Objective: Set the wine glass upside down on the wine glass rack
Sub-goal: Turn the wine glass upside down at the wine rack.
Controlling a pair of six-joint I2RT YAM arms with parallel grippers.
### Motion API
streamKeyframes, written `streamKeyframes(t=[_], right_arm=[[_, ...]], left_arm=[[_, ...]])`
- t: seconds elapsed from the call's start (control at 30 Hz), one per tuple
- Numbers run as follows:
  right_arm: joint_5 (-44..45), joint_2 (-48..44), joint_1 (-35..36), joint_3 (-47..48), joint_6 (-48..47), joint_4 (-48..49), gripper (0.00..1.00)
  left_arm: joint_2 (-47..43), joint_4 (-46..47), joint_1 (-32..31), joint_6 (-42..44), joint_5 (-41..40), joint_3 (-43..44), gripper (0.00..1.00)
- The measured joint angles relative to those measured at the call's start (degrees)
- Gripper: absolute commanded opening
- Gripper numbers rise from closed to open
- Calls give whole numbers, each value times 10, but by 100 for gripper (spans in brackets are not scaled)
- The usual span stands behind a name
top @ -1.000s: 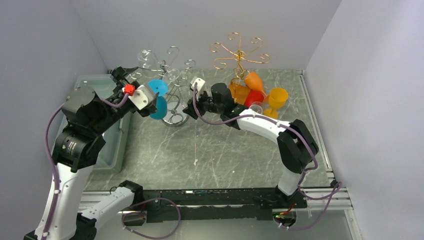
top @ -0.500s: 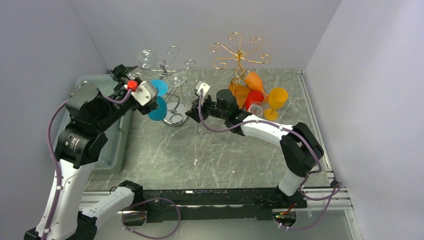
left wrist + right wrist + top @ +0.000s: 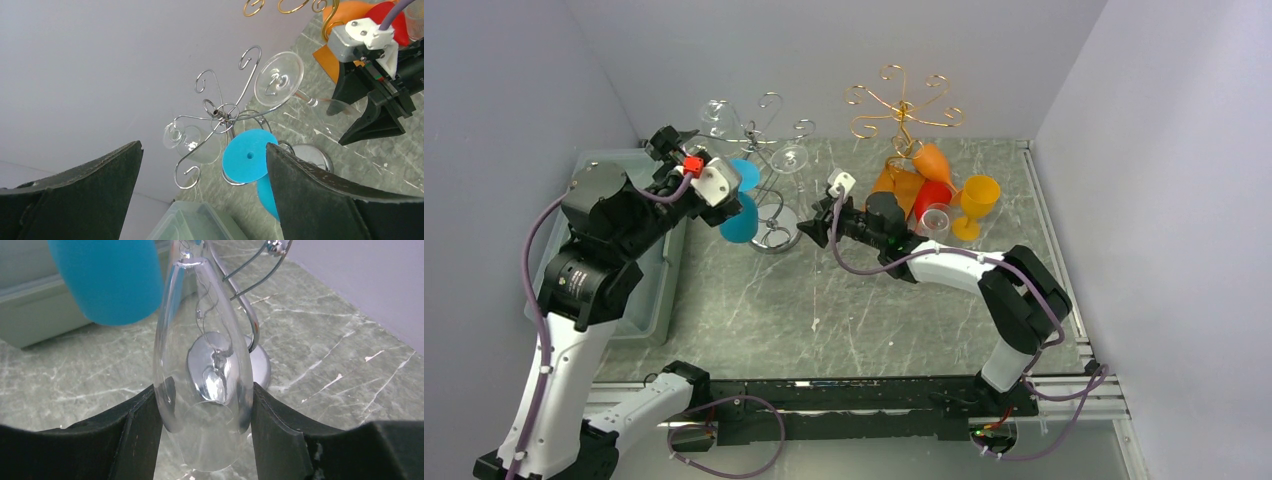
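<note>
My right gripper (image 3: 820,228) is shut on the bowl of a clear wine glass (image 3: 202,355), held stem-up and tilted. Its round foot (image 3: 790,157) is up at one curled arm of the silver wine glass rack (image 3: 769,130). In the left wrist view the foot (image 3: 278,79) overlaps that arm; I cannot tell whether it rests in it. A blue glass (image 3: 740,205) and another clear glass (image 3: 716,115) hang upside down on the rack. My left gripper (image 3: 674,145) is open and empty, left of the rack, with the rack (image 3: 220,112) between its fingers in its own view.
A gold rack (image 3: 902,105) stands at the back right, with orange and red glasses (image 3: 929,180), a small clear glass (image 3: 936,218) and a yellow goblet (image 3: 977,200) beside it. A grey bin (image 3: 649,300) sits along the left edge. The silver rack's base (image 3: 774,238) is on the marble.
My right gripper has shifted slightly sideways and turned a little, with the clear glass still at about the same height. My left gripper shifted slightly back.
</note>
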Motion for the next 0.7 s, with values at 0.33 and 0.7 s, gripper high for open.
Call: streamKeyframes(t=[0.33, 0.7], right_arm=[[11, 33, 0, -2, 47, 64, 77], [22, 73, 0, -2, 74, 88, 100]], left_arm=[[13, 0, 0, 0, -10, 0, 99], [29, 0, 0, -2, -20, 0, 99]])
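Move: The right hand already holds the clear wine glass upside down by its bowl; the silver rack's arm meant to carry it is roughly 4 cm ahead, 3 cm left and 11 cm above. The rack's base lies about 7 cm ahead, 9 cm left and 18 cm below; the hanging blue glass is some 13 cm left, 1 cm ahead and 4 cm higher. From the left hand, that rack arm is around 9 cm ahead, 11 cm right and 15 cm down. The right fingers open wide, letting go of the bowl, as the hand sinks about 3 cm, edging forward and left. ##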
